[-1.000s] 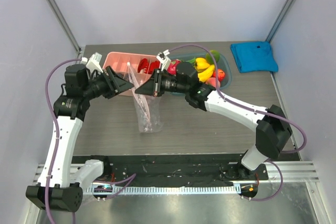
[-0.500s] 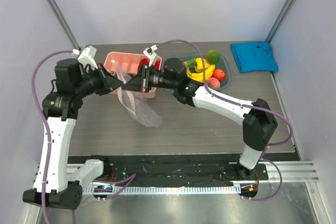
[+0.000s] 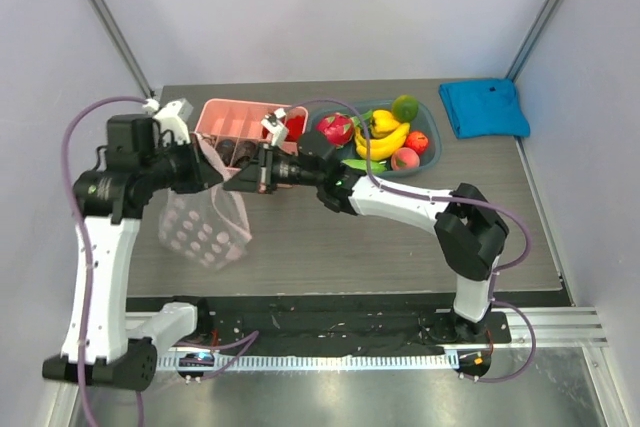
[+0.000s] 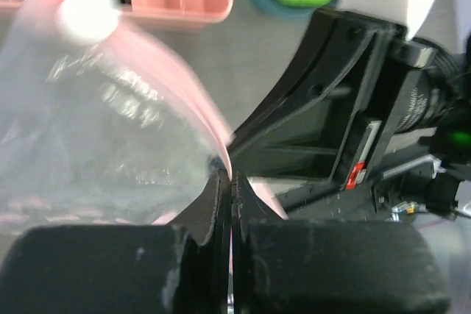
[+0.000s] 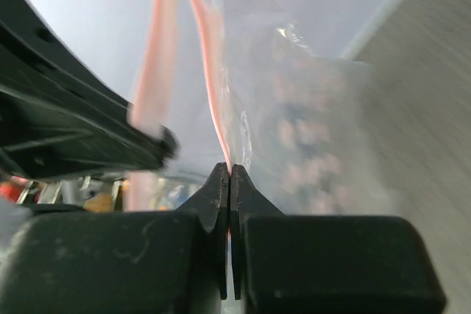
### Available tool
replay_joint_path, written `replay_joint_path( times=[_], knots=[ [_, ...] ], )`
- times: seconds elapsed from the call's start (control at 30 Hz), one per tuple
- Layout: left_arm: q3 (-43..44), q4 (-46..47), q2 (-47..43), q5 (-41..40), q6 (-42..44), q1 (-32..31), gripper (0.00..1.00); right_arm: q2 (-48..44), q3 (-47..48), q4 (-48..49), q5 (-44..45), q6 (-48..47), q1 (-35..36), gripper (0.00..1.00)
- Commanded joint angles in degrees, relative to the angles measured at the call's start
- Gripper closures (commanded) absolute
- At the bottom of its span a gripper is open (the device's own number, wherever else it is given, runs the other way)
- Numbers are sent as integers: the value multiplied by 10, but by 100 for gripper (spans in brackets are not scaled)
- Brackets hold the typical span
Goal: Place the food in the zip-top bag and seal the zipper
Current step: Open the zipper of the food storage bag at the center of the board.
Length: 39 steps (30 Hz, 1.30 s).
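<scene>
The zip-top bag point(image 3: 205, 229), clear with pink dots, hangs above the table at the left, held up by its top edge. My left gripper point(image 3: 217, 176) and right gripper point(image 3: 238, 184) meet tip to tip there, both shut on the bag's mouth. In the left wrist view the jaws point(image 4: 231, 178) pinch the pink zipper point(image 4: 200, 104), with the bag point(image 4: 88, 137) beyond. In the right wrist view the jaws point(image 5: 229, 170) clamp the zipper point(image 5: 207, 79) beside the dotted bag point(image 5: 309, 130). The food lies in a teal tray point(image 3: 434, 127): dragon fruit point(image 3: 336, 128), bananas point(image 3: 388, 140), peach point(image 3: 405, 158).
A pink divided box point(image 3: 232, 119) with dark and red items sits behind the grippers, close to the bag's top. A blue cloth point(image 3: 485, 107) lies at the back right. The right arm point(image 3: 400, 199) stretches across the table's middle.
Both grippers have moved left and toward me with the bag. The left gripper has shut on the bag's mouth edge. The bag now hangs broadside, its dots showing.
</scene>
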Motion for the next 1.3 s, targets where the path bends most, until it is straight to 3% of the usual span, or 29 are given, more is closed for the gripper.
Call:
replay_joint_path(
  times=[0.0, 0.23, 0.5, 0.67, 0.77, 0.8, 1.1, 1.27],
  knots=[
    [-52, 58, 52, 21, -26, -4, 100, -58, -109, -36, 42, -42, -57, 99],
    [-58, 84, 113, 55, -28, -17, 100, -163, -255, -103, 70, -148, -102, 99],
    [-78, 95, 96, 44, 17, -49, 100, -248, -293, -202, 103, -332, -109, 97],
    [-111, 169, 95, 58, -12, -107, 100, -250, -241, -252, 108, -397, -115, 75],
    [-121, 200, 105, 62, -38, -112, 100, -248, -212, -293, 115, -431, -131, 52],
    [-121, 213, 115, 67, -41, -112, 100, -246, -199, -303, 115, -438, -136, 37],
    [-88, 224, 164, 82, -39, -115, 100, -230, -108, -362, 101, -512, -253, 18],
    [-85, 219, 166, 82, -22, -116, 100, -151, -32, -414, 127, -618, -284, 4]
  ],
)
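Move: The bag's open mouth lies between the two shut grippers, one lip in each: about 2 cm right of the left hand and 2 cm left of the right hand, roughly level with both. The fruit tray is some 27 cm ahead, 28 cm right and 28 cm below the right hand. The pink box stands about 27 cm ahead of the left hand, hardly to its left, some 29 cm below. The bag's mouth goes quickly down with both hands, the right also drawing its lip away to the right before opening wide and letting go; that hand then carries on right and forward, rising, towards the fruit tray, about 25 cm right in all, turning to point forward and down. The left keeps its pinch, dips some 8 cm and forward, then shifts right, turning slightly clockwise. ##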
